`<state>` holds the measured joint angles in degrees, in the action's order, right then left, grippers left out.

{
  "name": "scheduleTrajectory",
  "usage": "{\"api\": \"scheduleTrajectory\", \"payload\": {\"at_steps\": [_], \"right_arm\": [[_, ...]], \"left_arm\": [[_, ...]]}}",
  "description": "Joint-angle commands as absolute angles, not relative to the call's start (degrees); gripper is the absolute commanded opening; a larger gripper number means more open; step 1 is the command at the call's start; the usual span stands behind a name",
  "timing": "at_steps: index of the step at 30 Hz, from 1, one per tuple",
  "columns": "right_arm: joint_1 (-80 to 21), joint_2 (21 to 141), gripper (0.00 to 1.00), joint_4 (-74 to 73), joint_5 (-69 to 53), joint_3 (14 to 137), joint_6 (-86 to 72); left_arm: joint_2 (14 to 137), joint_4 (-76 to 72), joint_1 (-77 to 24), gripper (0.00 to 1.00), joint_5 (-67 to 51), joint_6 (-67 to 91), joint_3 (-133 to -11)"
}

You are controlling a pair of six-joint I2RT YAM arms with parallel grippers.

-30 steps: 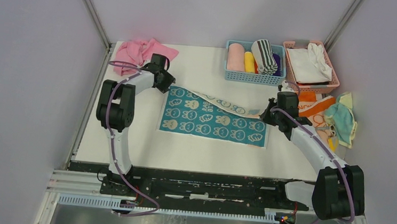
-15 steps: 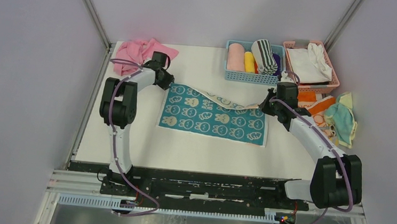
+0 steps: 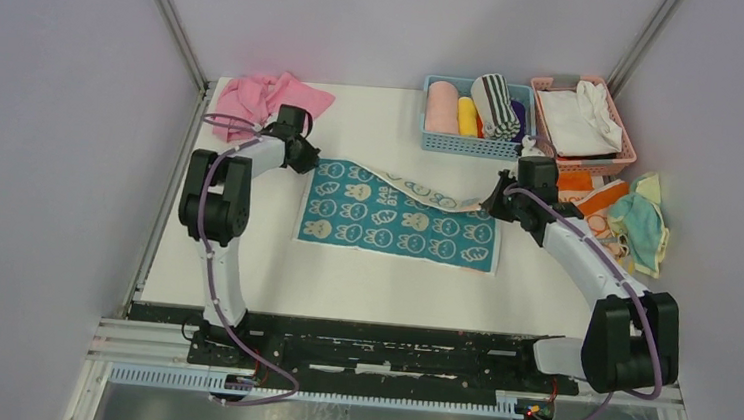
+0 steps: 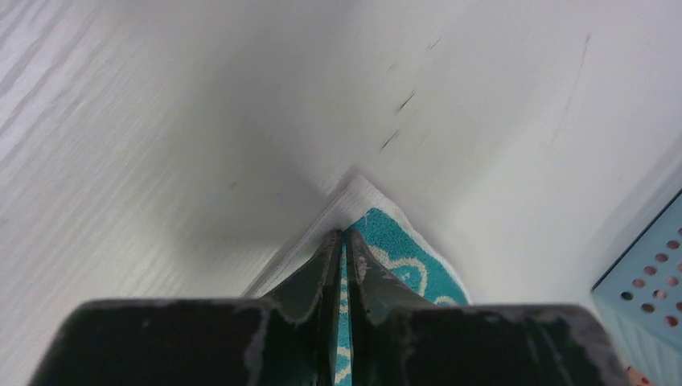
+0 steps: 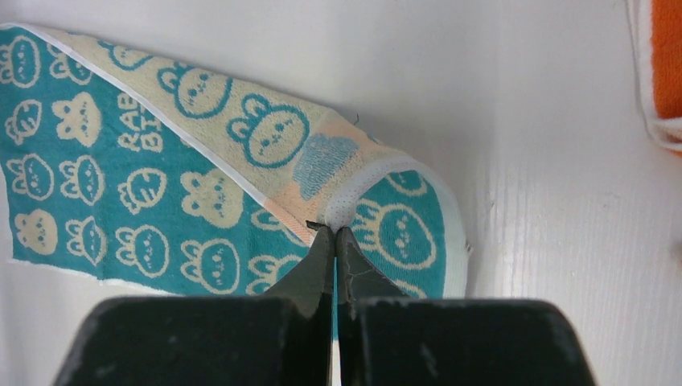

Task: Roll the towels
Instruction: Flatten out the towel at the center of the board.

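A teal bunny-print towel [image 3: 397, 222] lies spread across the middle of the table. Its far edge is folded over and shows the pale underside. My left gripper [image 3: 309, 161] is at the towel's far left corner, and in the left wrist view its jaws [image 4: 344, 235] are shut on that corner of the towel [image 4: 398, 245]. My right gripper [image 3: 492, 205] is at the far right corner. In the right wrist view it [image 5: 334, 229] is shut on the folded edge of the towel [image 5: 121, 169]. An orange towel [image 3: 589, 200] and a teal-and-yellow towel [image 3: 640, 223] lie at the right edge.
A crumpled pink cloth [image 3: 267, 96] lies at the far left corner. At the back right, a blue basket [image 3: 473, 147] holds several rolled towels. Beside it, a pink basket [image 3: 622, 139] holds a white cloth. The blue basket's wall [image 4: 651, 265] shows at the right edge of the left wrist view.
My left gripper has closed on the towel's far left corner. My right gripper has moved slightly back, and the towel lies much as before.
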<state>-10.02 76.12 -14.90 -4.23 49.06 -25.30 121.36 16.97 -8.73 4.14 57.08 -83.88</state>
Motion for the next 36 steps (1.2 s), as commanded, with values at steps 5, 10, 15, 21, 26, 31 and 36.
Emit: {"api": "scheduleTrajectory", "payload": {"at_steps": [5, 10, 15, 21, 26, 31, 36], "right_arm": [[-10.3, 71.5, 0.01, -29.3, -6.7, 51.6, -25.6], [-10.2, 72.0, 0.01, -32.9, -7.1, 53.6, -25.2], [-10.2, 75.1, 0.01, -33.2, -4.5, 57.4, -24.7], [-10.2, 82.7, 0.01, -31.9, -1.6, 65.5, -25.2], [-10.2, 94.2, 0.13, -32.5, 2.5, 73.7, -26.1], [-9.7, 105.9, 0.39, -34.3, 9.6, 83.7, -23.0], [-8.9, 106.7, 0.54, -33.2, 3.4, 85.0, -5.5]], "left_arm": [[106.7, 18.6, -7.8, 0.15, 5.4, 46.9, -59.3], [98.2, 17.9, -6.2, 0.25, 5.6, 45.9, -53.3], [93.9, 17.0, -4.3, 0.43, 2.8, 48.6, -53.2], [96.1, 20.2, -4.3, 0.5, 4.6, 45.8, -58.7], [95.8, 21.2, -4.3, 0.52, 6.8, 42.0, -59.5], [95.7, 23.4, -4.0, 0.57, 7.5, 35.0, -63.0], [96.8, 28.3, -3.6, 0.6, 7.6, 19.5, -68.3]]}}
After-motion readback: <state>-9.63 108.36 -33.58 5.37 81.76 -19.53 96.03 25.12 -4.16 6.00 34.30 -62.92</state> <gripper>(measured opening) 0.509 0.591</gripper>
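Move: Lying across the board, the towel has its middle about 12 cm back and 17 cm right of the left hand, whose fingers are already on its far-left corner. From the right hand, which holds the far-right corner folded over in the air, the middle is some 4 cm ahead, 17 cm left and 11 cm below. The pink towel heap lies about 15 cm ahead and 11 cm left of the left hand. The blue basket stands roughly 27 cm ahead and 1 cm left of the right hand; the orange towels lie about 7 cm ahead and 19 cm right of it. Dragging the far-left corner along the board, the left hand sweeps about 13 cm back and some 5 cm left, then opens, lets go and rises a little. The right hand draws its raised corner back 5 cm, fingers tipping down, then swings forward some 13 cm towards the blue basket, sinking and opening late to let the corner go. ##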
